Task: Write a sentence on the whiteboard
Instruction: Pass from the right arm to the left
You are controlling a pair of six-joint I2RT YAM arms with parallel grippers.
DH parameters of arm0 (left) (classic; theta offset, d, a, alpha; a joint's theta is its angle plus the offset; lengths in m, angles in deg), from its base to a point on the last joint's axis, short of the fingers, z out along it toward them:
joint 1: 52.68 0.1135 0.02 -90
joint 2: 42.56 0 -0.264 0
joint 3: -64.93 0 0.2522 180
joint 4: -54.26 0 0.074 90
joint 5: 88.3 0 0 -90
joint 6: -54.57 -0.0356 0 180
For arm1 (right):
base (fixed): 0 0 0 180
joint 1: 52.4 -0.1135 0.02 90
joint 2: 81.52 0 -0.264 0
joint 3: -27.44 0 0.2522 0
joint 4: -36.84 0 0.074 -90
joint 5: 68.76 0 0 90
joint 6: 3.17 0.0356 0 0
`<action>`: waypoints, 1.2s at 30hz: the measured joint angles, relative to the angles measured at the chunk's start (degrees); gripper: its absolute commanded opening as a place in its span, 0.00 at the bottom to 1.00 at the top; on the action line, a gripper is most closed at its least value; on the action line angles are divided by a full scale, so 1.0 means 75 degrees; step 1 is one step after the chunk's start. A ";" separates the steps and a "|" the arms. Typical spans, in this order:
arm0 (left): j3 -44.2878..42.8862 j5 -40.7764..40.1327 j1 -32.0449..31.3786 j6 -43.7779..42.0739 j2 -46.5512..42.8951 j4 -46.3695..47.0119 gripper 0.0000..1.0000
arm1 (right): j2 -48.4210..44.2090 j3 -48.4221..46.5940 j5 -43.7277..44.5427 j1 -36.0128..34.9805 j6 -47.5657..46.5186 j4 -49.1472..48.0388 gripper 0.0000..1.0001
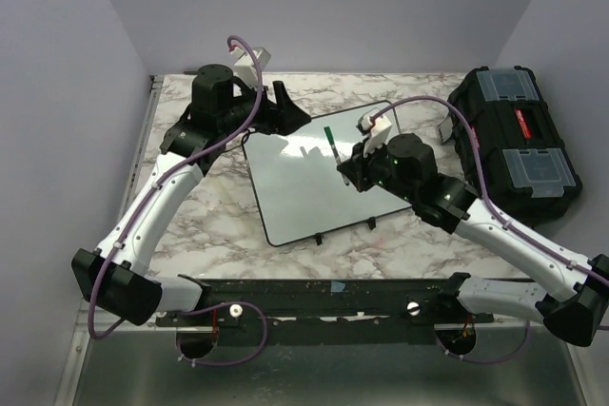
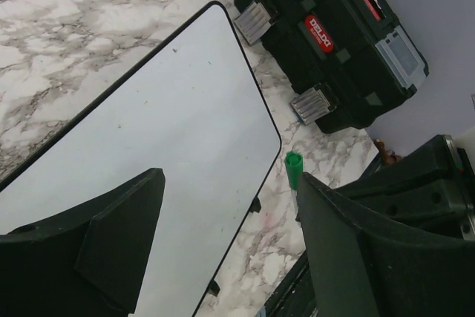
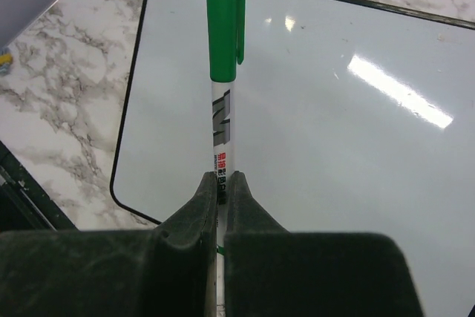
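Note:
The whiteboard [image 1: 314, 187] [image 2: 171, 146] [image 3: 356, 168] lies flat on the marble table, its white surface bare apart from tiny specks. No sentence shows on it. A marker with a green cap [image 3: 225, 24] [image 1: 330, 143] [image 2: 294, 170] is clamped by its white barrel in my right gripper [image 1: 350, 164] [image 3: 223, 178], which is shut on it. The capped end points away over the board's far part. My left gripper [image 1: 276, 113] [image 2: 230, 180] hangs over the board's far-left corner. It is open, with nothing between its fingers.
A black toolbox [image 1: 514, 145] [image 2: 326, 42] with clear lid compartments stands on the table to the right of the board. Grey walls close in the table at the back and sides. A black rail [image 1: 333, 292] runs along the near edge.

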 measured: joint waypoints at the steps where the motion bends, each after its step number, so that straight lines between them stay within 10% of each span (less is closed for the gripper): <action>1: -0.0076 0.0023 -0.0026 0.0009 0.0052 -0.0082 0.74 | 0.0052 -0.0085 0.0195 -0.0216 -0.0114 0.0015 0.01; 36: -0.0842 0.0373 -0.0726 -0.0023 0.0921 -0.1716 0.41 | 0.0944 -0.0583 0.2349 -0.1740 -0.1189 0.0233 0.01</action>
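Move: The marker stands nearly upright in the right gripper; its green cap lies about 10 cm right of the left hand, 2 cm back and 4 cm lower. From the right hand, the left gripper is roughly 13 cm left, 3 cm ahead and 13 cm higher. The whiteboard's middle lies some 30 cm below the left hand, about 8 cm ahead and 8 cm to its right. Left hand sinks about 4 cm, also right and back, narrowing round the cap; right brings the marker left. ##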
